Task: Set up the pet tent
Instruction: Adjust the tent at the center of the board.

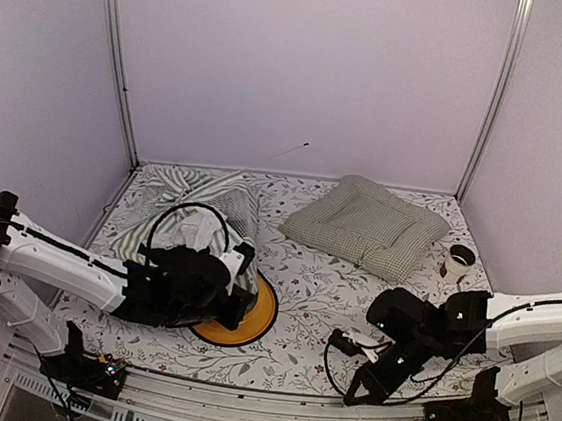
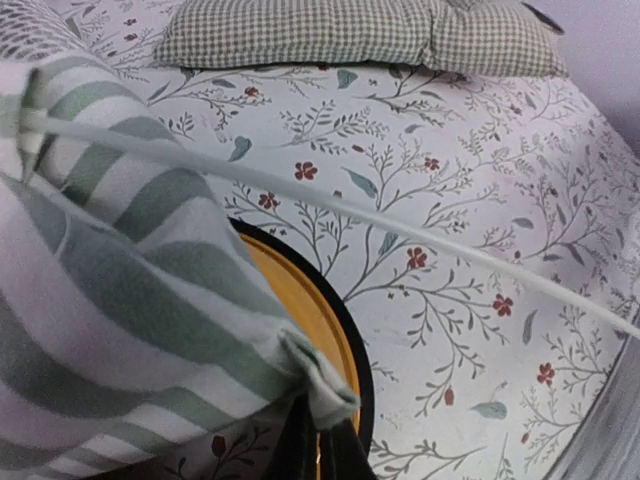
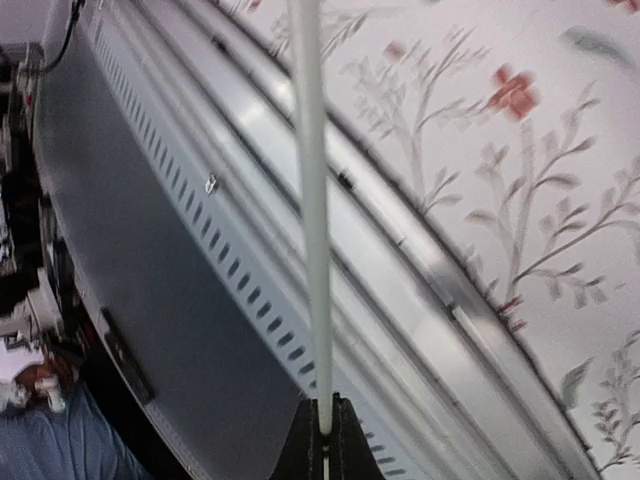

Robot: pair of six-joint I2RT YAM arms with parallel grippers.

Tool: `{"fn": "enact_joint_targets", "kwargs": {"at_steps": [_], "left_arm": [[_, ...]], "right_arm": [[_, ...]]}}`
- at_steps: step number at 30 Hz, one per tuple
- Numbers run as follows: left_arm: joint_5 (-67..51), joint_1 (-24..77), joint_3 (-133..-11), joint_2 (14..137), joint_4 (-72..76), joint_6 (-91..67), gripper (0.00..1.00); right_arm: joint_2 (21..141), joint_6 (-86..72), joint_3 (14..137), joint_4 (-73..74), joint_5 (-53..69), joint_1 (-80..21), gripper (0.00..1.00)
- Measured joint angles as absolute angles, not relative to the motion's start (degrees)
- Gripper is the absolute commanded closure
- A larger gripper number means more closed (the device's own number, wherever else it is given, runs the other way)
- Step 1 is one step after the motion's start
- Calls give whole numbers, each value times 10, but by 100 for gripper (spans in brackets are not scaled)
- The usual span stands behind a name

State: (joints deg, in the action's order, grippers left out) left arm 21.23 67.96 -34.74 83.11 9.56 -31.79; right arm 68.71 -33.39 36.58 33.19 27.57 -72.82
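The pet tent (image 1: 196, 207) lies collapsed at the back left, a heap of green-and-white striped fabric (image 2: 110, 290). My left gripper (image 2: 320, 425) is shut on a folded corner of that fabric, just above an orange disc with a black rim (image 2: 305, 305). In the top view the left gripper (image 1: 243, 267) is at the tent's right edge. A thin white pole (image 2: 400, 225) runs out of the fabric and slants right across the cloth. My right gripper (image 3: 323, 425) is shut on a thin white pole (image 3: 312, 200). It points at the front rail, low at the front right (image 1: 354, 391).
A green-checked cushion (image 1: 370, 225) lies at the back right, with a white cup (image 1: 457, 261) beside it near the right wall. The orange disc (image 1: 255, 318) sits front of centre on the floral cloth. A slotted metal rail (image 3: 230, 270) borders the near edge.
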Motion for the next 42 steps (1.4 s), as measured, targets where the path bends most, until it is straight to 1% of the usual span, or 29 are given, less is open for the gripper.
{"fn": "enact_joint_targets", "kwargs": {"at_steps": [5,6,7,9,10,13,14,15,16,18,20,22,23,24,25,26,27,29,30,32,35,38,42], "left_arm": [[217,637,-458,840,39,-314,100],[219,627,-484,848,29,-312,100],[220,619,-509,859,21,-310,100],[220,607,-553,887,12,-306,100],[220,603,-576,906,8,-304,100],[215,599,-635,966,-1,-302,100],[210,599,-659,991,-6,-304,100],[204,599,-677,1013,-7,-305,100],[198,600,-698,1037,-10,-310,100],[185,600,-740,1082,-15,-321,100],[174,604,-787,1129,-18,-332,100],[166,614,-837,1175,-20,-340,100],[161,621,-863,1197,-23,-342,95],[157,630,-885,1215,-25,-343,83],[155,637,-899,1227,-26,-345,67],[150,648,-907,1235,-25,-348,55],[145,657,-906,1235,-27,-349,46],[138,669,-888,1223,-23,-356,39],[135,676,-864,1204,-24,-362,36],[132,681,-824,1160,-34,-366,34],[135,669,-761,1060,-52,-380,29],[136,628,-722,961,-64,-391,26],[140,548,-698,890,-83,-392,26]], "right_arm": [[747,-298,429,373,179,-570,100],[766,-295,441,385,156,-541,99],[785,-293,458,402,133,-520,88],[813,-293,493,433,75,-496,55],[820,-298,512,449,47,-485,40],[814,-317,572,481,-22,-430,11],[808,-324,588,483,-39,-409,5],[796,-330,603,483,-57,-386,2],[778,-335,617,482,-73,-368,0],[741,-341,635,479,-101,-351,1],[704,-340,658,471,-115,-350,1],[693,-333,684,462,-121,-354,1],[694,-329,696,460,-122,-354,1],[699,-323,711,454,-121,-354,1],[705,-319,721,441,-117,-355,1],[711,-309,726,425,-108,-355,1],[715,-301,728,415,-98,-355,1],[733,-276,732,392,-67,-355,1],[745,-264,738,381,-51,-355,1],[773,-238,753,359,-16,-355,1],[833,-197,794,326,34,-355,1],[903,-163,843,297,83,-355,1],[998,-126,900,272,130,-357,1]]}}
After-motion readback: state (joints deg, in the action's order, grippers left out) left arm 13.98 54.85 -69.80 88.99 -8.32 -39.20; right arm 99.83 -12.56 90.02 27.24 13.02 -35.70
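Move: With the left gripper already holding the striped tent's near right corner, the middle of the board lies some 16 cm ahead and 10 cm to the right; the yellow tray's middle is about 11 cm ahead and 8 cm left, the tent's middle roughly 24 cm ahead and 20 cm left. For the right gripper, holding the thin white tent pole, the board's middle is about 36 cm ahead and 16 cm left, and the checked cushion some 52 cm ahead and 6 cm right. Lift the left gripper forward, then carry the tent's corner about 18 cm right and down towards the board's middle, open to let go, draw back, then rise away leftward. Sweep the right gripper some 25 cm forward and a little right, opening to release the pole; tip its fingers up about 40 degrees while rising, then move left and farther forward over the tent's right side. ##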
